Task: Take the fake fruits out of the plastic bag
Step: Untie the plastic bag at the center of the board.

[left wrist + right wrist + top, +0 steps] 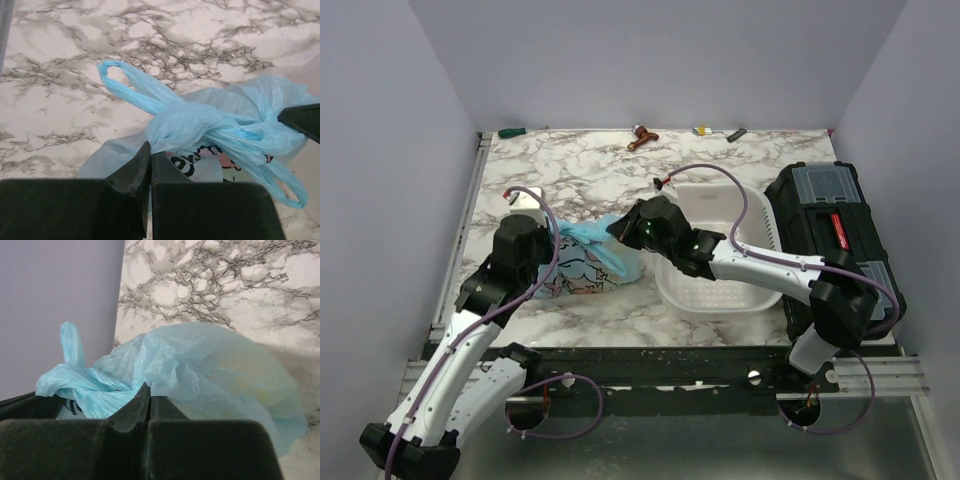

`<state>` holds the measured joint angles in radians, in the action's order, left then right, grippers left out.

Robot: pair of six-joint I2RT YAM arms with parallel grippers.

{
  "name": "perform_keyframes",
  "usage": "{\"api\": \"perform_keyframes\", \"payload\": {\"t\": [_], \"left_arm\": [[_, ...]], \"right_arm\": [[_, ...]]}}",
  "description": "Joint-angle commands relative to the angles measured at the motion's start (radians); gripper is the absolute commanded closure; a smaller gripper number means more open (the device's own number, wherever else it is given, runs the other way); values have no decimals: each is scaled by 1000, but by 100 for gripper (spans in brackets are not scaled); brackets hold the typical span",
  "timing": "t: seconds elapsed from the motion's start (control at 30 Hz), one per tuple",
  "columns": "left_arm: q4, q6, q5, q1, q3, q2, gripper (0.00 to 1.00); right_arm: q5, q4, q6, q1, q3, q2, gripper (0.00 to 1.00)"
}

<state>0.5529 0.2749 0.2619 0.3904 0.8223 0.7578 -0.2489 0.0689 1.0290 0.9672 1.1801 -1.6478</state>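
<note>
The plastic bag is thin light-blue film with a pink-and-black cartoon print, lying on the marble table left of centre. Its handles are twisted into a knot. My left gripper is shut, pinching the film just below the knot, on the bag's left side. At the bag's right side, my right gripper is shut with a fold of the film between its tips. The fake fruits are hidden inside; only a faint yellowish shape shows through the film.
A white perforated basket stands right of the bag, under my right arm. Beyond it, a black toolbox fills the right edge. A green-handled screwdriver and other small tools lie along the far edge. Grey walls close in left and right.
</note>
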Motion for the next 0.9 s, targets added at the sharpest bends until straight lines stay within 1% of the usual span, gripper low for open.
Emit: {"api": "perform_keyframes", "payload": {"t": [0.0,0.1,0.2,0.33,0.43,0.5,0.53,0.57,0.63,0.7,0.87], "left_arm": [[-41,43,213,-8,-19,-77,100],[-45,53,270,-11,-30,-119,100],[-68,49,274,-11,-55,-151,100],[-92,29,213,-10,-63,-150,100],[-84,23,168,-12,-44,-130,100],[-86,20,154,-12,-46,-123,100],[-84,19,150,-13,-46,-119,100],[-84,20,144,-12,-45,-117,100],[-85,20,130,-13,-47,-117,100],[-93,18,118,-13,-53,-121,100],[-94,15,67,-13,-40,-105,100]], "right_arm": [[61,23,-56,-43,-37,35,99],[113,48,-55,-77,-68,52,99],[144,71,-65,-95,-89,57,99],[228,51,-129,-94,-65,54,97],[243,33,-156,-94,-40,51,96],[280,3,-175,-93,-16,54,90],[281,-4,-188,-88,-10,60,85],[277,-2,-199,-80,-9,71,78],[257,6,-225,-57,-14,91,67],[220,-12,-247,-32,-8,104,57],[148,-93,-310,35,70,103,44]]}}
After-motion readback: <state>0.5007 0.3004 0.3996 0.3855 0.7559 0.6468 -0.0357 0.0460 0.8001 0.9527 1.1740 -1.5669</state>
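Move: The bag's knot sits about 8 cm to the right of the left hand, 1 cm nearer the base and slightly below. From the right hand it is roughly 5 cm left, 1 cm back and slightly below. The fruit-filled bag body hangs some 6 cm nearer the base than the left hand, 8 cm right and 7 cm lower. The white bin's middle lies about 26 cm right of the right hand, 4 cm back, 10 cm lower. Both hands pull the pinched plastic about 5 cm apart; then the right opens, releasing it, and retreats back and up. ##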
